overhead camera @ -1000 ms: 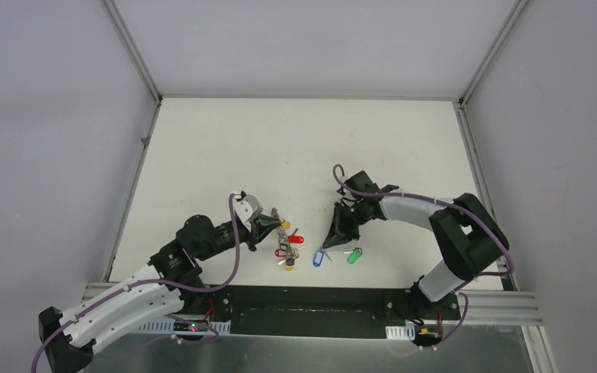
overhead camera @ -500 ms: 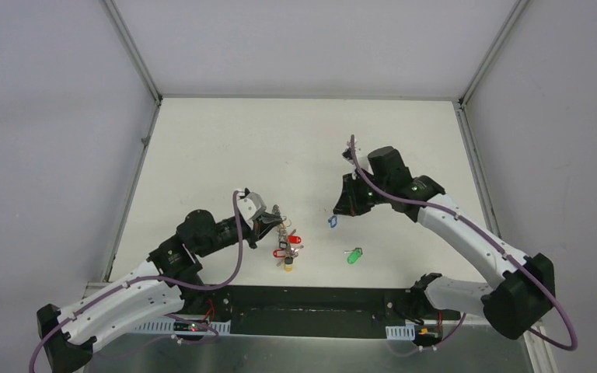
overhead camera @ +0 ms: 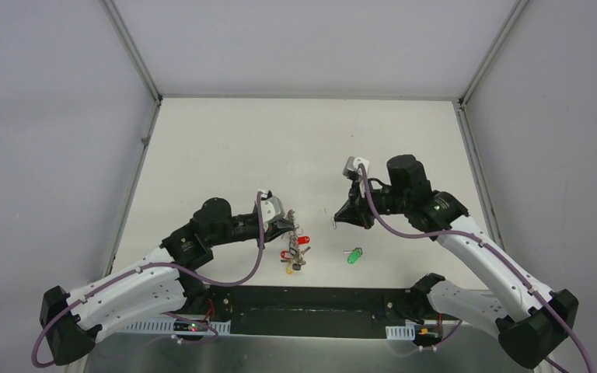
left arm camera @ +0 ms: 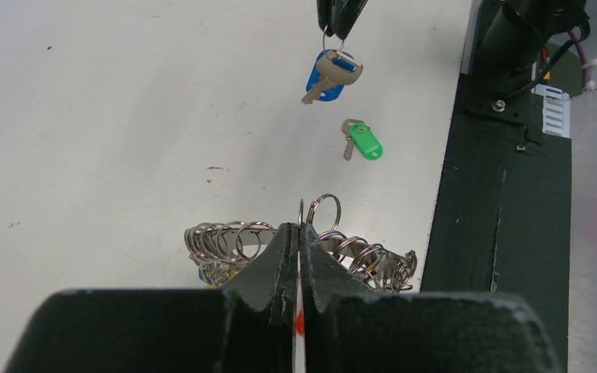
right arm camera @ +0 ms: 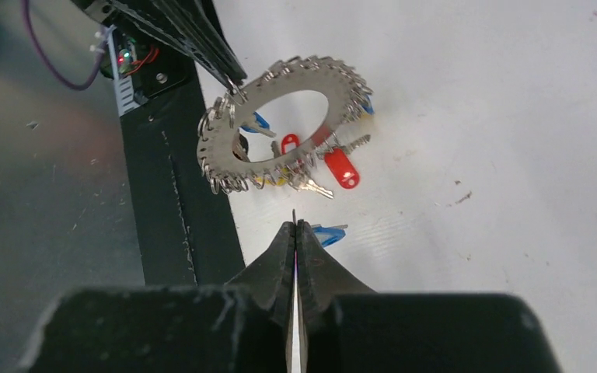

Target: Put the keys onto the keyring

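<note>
My left gripper (overhead camera: 289, 226) is shut on the rim of the keyring (overhead camera: 294, 233) and holds it off the table, with red and yellow tagged keys dangling below. In the left wrist view the tips (left arm camera: 299, 228) pinch the silvery keyring (left arm camera: 233, 241). My right gripper (overhead camera: 340, 218) is shut on the small ring of the blue key (left arm camera: 328, 74), which hangs in the air to the right of the keyring. The right wrist view shows the blue tag (right arm camera: 328, 233) beside the tips (right arm camera: 295, 226), with the keyring (right arm camera: 342, 85) ahead. The green key (overhead camera: 354, 255) lies flat on the table.
The white table (overhead camera: 225, 148) has grey walls on three sides. A black base rail (overhead camera: 303, 311) runs along the near edge, just below the keyring and the green key (left arm camera: 365, 143).
The right gripper picked the blue key up off the table and carried it up and back. The left gripper moved right with the keyring. The green key stayed put.
</note>
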Controlling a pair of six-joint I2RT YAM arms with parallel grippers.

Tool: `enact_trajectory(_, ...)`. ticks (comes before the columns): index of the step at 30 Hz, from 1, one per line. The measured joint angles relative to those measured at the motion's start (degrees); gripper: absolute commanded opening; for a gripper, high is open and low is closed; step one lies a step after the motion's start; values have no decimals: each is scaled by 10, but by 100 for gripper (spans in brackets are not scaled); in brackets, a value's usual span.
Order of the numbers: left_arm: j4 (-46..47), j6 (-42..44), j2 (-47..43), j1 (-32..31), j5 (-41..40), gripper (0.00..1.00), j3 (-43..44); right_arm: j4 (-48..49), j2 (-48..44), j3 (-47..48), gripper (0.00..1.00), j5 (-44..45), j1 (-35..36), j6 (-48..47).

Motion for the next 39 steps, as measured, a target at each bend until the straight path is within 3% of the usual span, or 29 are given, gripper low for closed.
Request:
enact_trajectory(11, 34, 46, 23, 0, 73, 0, 1, 42, 70, 10, 0, -59, 66, -42)
enact_trajectory(22, 38, 45, 25, 0, 83, 0, 5, 68, 127, 36, 0, -40, 151, -45)
enact_trajectory(30, 38, 43, 26, 0, 82, 0, 5, 84, 118, 37, 0, -37, 175, -46)
enact_trajectory(39, 37, 42, 28, 0, 82, 0, 5, 98, 108, 37, 0, 32, 181, -44)
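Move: The keyring's loop at the left fingertips, where the blue-tagged key is being taken, lies roughly 10 cm to the right hand's left, 2 cm back and 1 cm lower. A red-tagged key hangs beneath the keyring, some 8 cm left of the right hand, 1 cm back and 12 cm below; the green-tagged key lies on the table about 7 cm right, 3 cm back and 20 cm down. From the left hand, the blue-tagged key hangs about 11 cm right, 2 cm ahead and 2 cm lower. The blue-tagged key, still pinched by its small ring, is carried about 8 cm left and over 5 cm back towards the keyring as the right hand turns some 20 degrees counter-clockwise; the hand then eases 2 cm forward at the loop, turning slightly back. The left hand keeps its pinch on the keyring, shifts 2 cm right and back with a small clockwise turn, then holds it still. ##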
